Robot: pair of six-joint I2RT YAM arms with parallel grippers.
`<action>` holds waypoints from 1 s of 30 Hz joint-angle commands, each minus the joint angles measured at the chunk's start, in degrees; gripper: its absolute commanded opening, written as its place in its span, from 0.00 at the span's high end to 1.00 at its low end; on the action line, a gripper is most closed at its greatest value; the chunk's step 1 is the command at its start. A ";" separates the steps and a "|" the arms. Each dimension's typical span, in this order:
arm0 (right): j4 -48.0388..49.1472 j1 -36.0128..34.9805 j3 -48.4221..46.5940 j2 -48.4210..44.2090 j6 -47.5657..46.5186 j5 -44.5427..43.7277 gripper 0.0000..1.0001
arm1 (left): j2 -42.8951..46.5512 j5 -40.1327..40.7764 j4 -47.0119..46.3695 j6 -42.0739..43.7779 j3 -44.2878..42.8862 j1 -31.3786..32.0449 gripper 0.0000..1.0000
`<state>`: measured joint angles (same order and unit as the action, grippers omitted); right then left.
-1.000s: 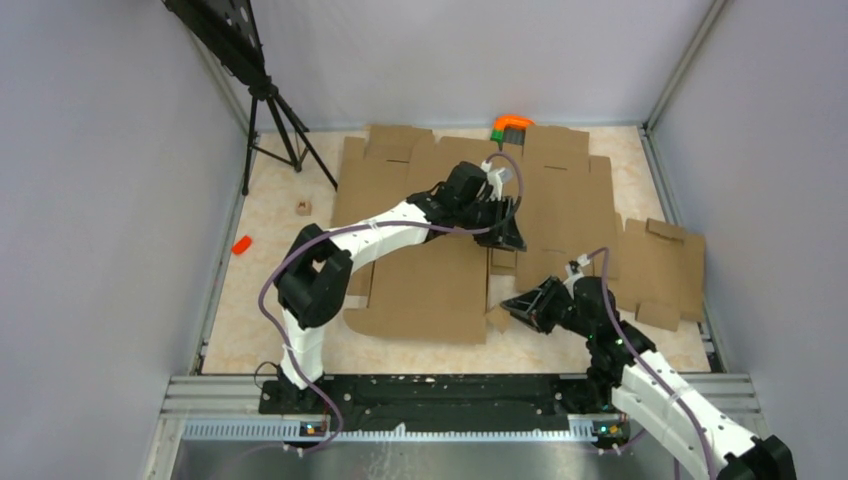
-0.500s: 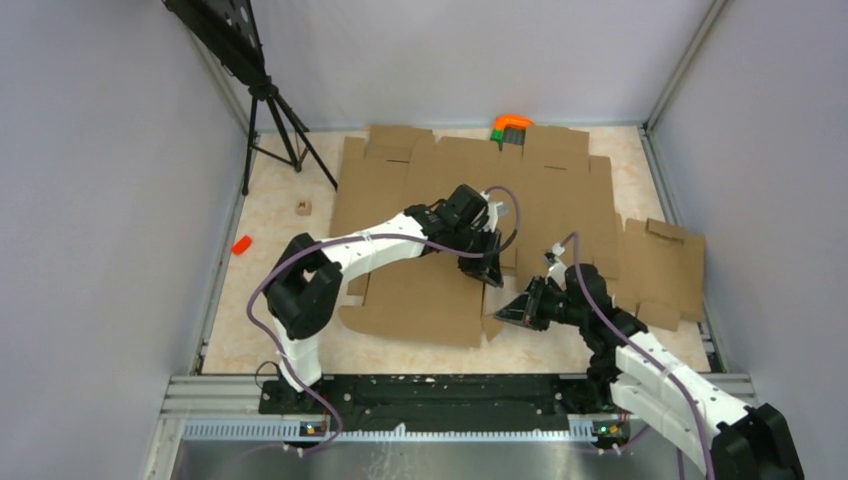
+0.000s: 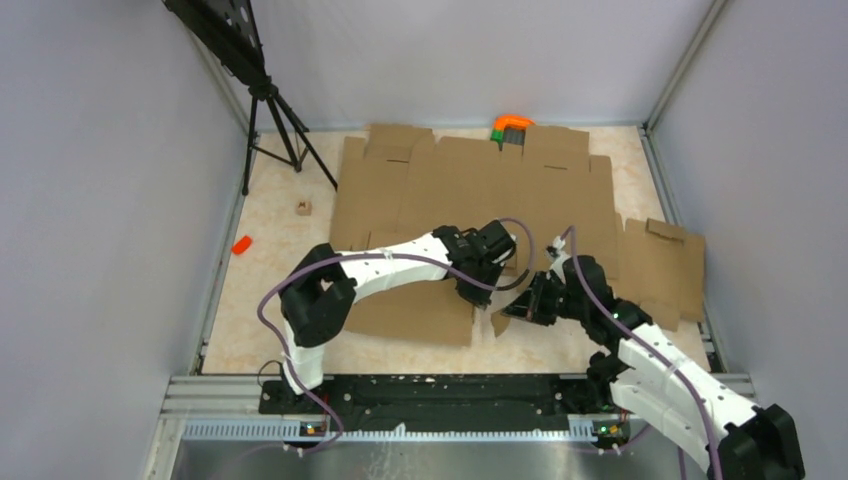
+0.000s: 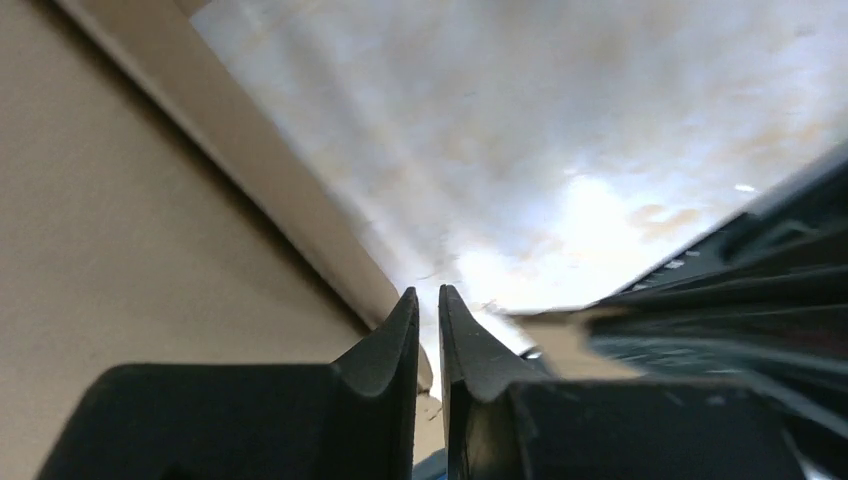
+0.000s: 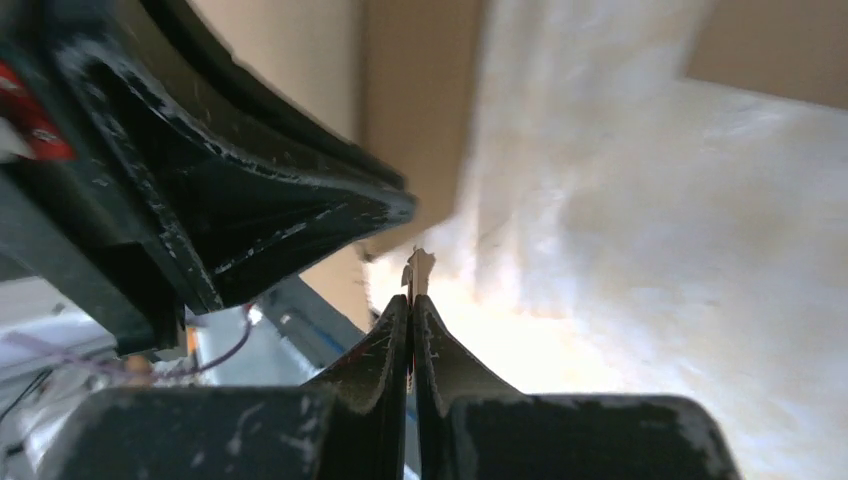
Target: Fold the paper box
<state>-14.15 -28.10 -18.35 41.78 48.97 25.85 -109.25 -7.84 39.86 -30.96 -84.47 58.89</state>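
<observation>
The paper box [image 3: 410,305] lies flat as a brown creased piece at the front of the table, with a small flap [image 3: 500,323] at its right edge. My left gripper [image 3: 470,292] is low over that right edge. In the left wrist view the left gripper [image 4: 428,295] is all but shut, a thin slit with nothing seen in it, and the box panel [image 4: 120,220] is to its left. My right gripper [image 3: 513,309] meets the flap from the right. The right wrist view shows the right gripper [image 5: 411,300] shut on a thin cardboard edge [image 5: 417,262].
A wide cardboard blank [image 3: 470,180] covers the back of the table, and a smaller cardboard piece [image 3: 660,265] lies at the right. An orange-and-green tool [image 3: 510,127], a tripod [image 3: 270,120], a wooden block [image 3: 303,208] and a small orange item [image 3: 241,244] are around them.
The left gripper has come from the table's middle down toward the near right edge of the box and narrowed. The right gripper has stayed at the flap and shut.
</observation>
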 commanded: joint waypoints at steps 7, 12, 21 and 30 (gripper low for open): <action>-22.06 -0.38 -13.23 -0.21 -6.38 -23.88 1.00 | 0.82 12.36 5.36 3.35 2.24 1.62 0.87; -23.87 -0.38 -16.19 2.94 -8.18 -27.41 1.00 | 7.57 9.60 0.18 2.45 3.71 1.58 0.79; -34.61 -0.38 -25.05 11.82 0.71 -54.62 1.00 | 21.15 19.47 4.30 1.17 6.41 1.28 0.55; -35.37 10.09 -32.52 25.45 3.65 -73.98 1.00 | 30.99 17.26 4.04 0.24 18.17 -6.85 0.52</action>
<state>-46.89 -25.71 -45.87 60.40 48.47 -36.32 -82.59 9.85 43.55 -29.65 -71.46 56.73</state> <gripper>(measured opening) 0.007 0.478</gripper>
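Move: Just left of the left fingertips, about 2 cm off and a little lower, runs the box's right side, with its near right corner some 9 cm back. A small side flap sticks out some 4 cm back and 3 cm to the right of the left hand. From the right hand that flap is only 2 cm to the left and 1 cm back, while the flat sheet's near edge lies about 4 cm ahead, 10 cm right and 7 cm below. Pushing left about 4 cm and 3 cm down, the nearly shut left fingers bear on the box's right side by the flap, then open to about half while the hand lifts some 13 cm and swings farther left over the lid, tipping its fingers forward. Meanwhile the right hand, still shut, leaves the flap, drawing roughly 17 cm right and 9 cm forward over the flat sheet as it rolls. ##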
